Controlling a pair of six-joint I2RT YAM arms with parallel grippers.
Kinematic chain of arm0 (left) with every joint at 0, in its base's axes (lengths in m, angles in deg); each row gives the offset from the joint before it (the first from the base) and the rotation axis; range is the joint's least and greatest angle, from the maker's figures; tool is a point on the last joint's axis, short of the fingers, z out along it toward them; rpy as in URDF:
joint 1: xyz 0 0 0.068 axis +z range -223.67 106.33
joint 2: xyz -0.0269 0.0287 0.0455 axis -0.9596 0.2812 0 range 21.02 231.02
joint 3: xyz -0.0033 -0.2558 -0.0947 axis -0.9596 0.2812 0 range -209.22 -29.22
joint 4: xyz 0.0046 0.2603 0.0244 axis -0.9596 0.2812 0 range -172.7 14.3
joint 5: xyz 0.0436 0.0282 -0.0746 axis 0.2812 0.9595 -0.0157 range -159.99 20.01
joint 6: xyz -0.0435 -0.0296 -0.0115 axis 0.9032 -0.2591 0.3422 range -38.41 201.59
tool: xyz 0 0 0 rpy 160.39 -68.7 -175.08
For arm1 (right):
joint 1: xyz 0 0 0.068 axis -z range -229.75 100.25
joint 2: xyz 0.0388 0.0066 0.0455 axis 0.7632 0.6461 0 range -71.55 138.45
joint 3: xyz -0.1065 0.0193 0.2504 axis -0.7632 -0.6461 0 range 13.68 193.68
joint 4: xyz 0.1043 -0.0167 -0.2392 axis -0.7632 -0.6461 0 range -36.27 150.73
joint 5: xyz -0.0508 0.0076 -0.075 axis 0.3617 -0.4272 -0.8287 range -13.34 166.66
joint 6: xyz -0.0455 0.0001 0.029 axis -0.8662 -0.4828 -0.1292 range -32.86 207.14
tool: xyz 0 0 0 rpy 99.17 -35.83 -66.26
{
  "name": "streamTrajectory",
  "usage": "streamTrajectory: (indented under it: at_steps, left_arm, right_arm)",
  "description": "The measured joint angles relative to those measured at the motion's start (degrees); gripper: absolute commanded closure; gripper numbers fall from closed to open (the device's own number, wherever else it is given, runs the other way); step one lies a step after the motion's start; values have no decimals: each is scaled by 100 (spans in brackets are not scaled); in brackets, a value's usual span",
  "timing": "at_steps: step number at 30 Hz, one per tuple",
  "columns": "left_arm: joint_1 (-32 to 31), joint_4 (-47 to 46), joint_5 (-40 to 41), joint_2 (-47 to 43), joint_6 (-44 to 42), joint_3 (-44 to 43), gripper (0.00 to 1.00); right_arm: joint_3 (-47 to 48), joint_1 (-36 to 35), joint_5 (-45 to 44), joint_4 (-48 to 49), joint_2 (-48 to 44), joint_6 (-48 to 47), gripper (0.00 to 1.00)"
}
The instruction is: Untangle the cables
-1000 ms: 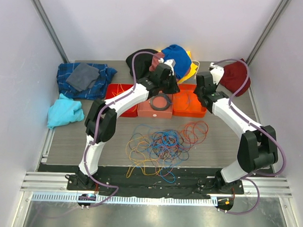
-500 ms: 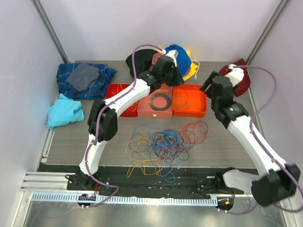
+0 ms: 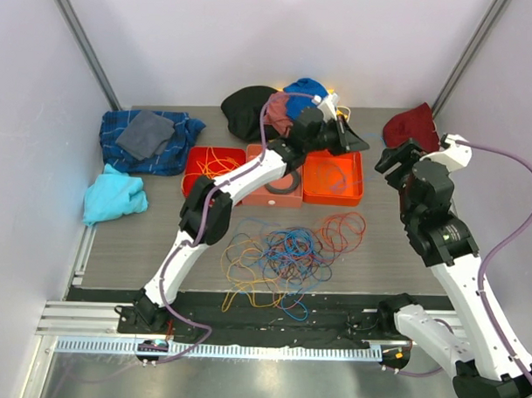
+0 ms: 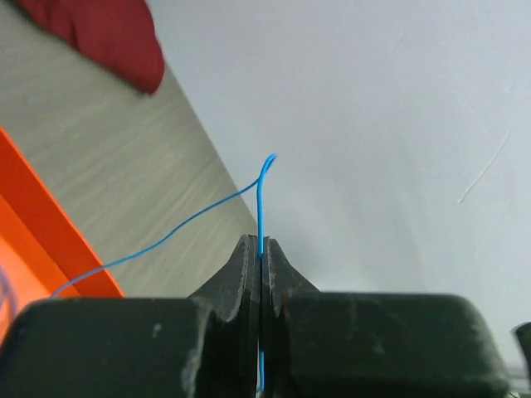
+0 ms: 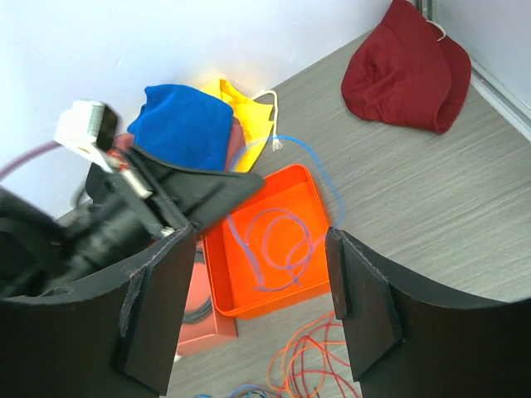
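Note:
The cables (image 3: 281,256) lie in a tangle of orange, yellow, blue and red loops at the table's near middle. Red and orange loops (image 3: 344,228) spread to their right. My left gripper (image 3: 342,136) hangs over the far edge of the orange bin (image 3: 358,180), shut on a thin blue cable (image 4: 260,199) that sticks up between its tips. That blue cable (image 5: 278,249) trails down and coils inside the bin (image 5: 214,274). My right gripper (image 5: 259,282) is raised to the right of the bin, open, with nothing between its fingers (image 5: 365,307).
A red bin (image 3: 190,161) holding orange cable and a salmon bin (image 3: 253,194) with a black ring stand left of the orange bin. Cloths lie along the back: dark red (image 3: 413,125), blue (image 3: 305,91), black (image 3: 247,107), plaid (image 3: 150,138), cyan (image 3: 113,198). Walls close both sides.
My right gripper has opened, risen and drawn back to the right, away from the orange bin. My left gripper has swung right, over that bin's far edge, with the blue cable.

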Motion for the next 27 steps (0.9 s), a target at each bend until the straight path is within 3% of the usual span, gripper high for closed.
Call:
streamTrajectory:
  at_steps: [6,13,17,21,22,23,25,27]
  left_arm:
    - [-72,153,103,146,85,352,100]
    - [271,1397,1088,142,-686,337,100]
    - [426,2415,1784,142,-1211,15,90]
    - [433,2852,2229,142,-1617,-273,82]
    - [413,2903,2315,140,-1707,-282,78]
    - [398,2949,2378,140,-1773,-282,67]
    - [350,3095,2514,140,-1954,-280,54]
    - [295,3182,2621,140,-2131,-282,30]
  right_arm:
    - [0,0,4,-227,-175,2,28]
    - [-24,0,20,-273,-229,4,28]
    - [-72,0,37,-278,-227,4,28]
    - [-120,0,42,-278,-227,4,28]
    - [-140,0,42,-278,-227,4,28]
    - [-160,0,42,-275,-227,4,29]
    - [-203,0,48,-275,-227,4,28]
    - [-236,0,59,-273,-216,7,29]
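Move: The left hand, already pinching the end of the blue cable, is high over the right edge of the orange box, whose middle lies about 4 cm ahead, 6 cm to the left and 22 cm below. The pink box with the black cable is some 19 cm left of the orange one and level with it; the red cable is roughly 14 cm back, 4 cm left. From the idle right hand the orange box lies about 17 cm ahead, 13 cm left and 31 cm down. Sinking first, the left hand then sweeps left and forward across the orange box towards its left wall, ending about 13 cm lower, 11 cm left and 6 cm farther out. The fingers swing from nearly level to slanting down, by some 40 degrees. They keep their pinch on the blue cable until the sideways sweep is nearly done, then open nearly halfway and let go of it. ##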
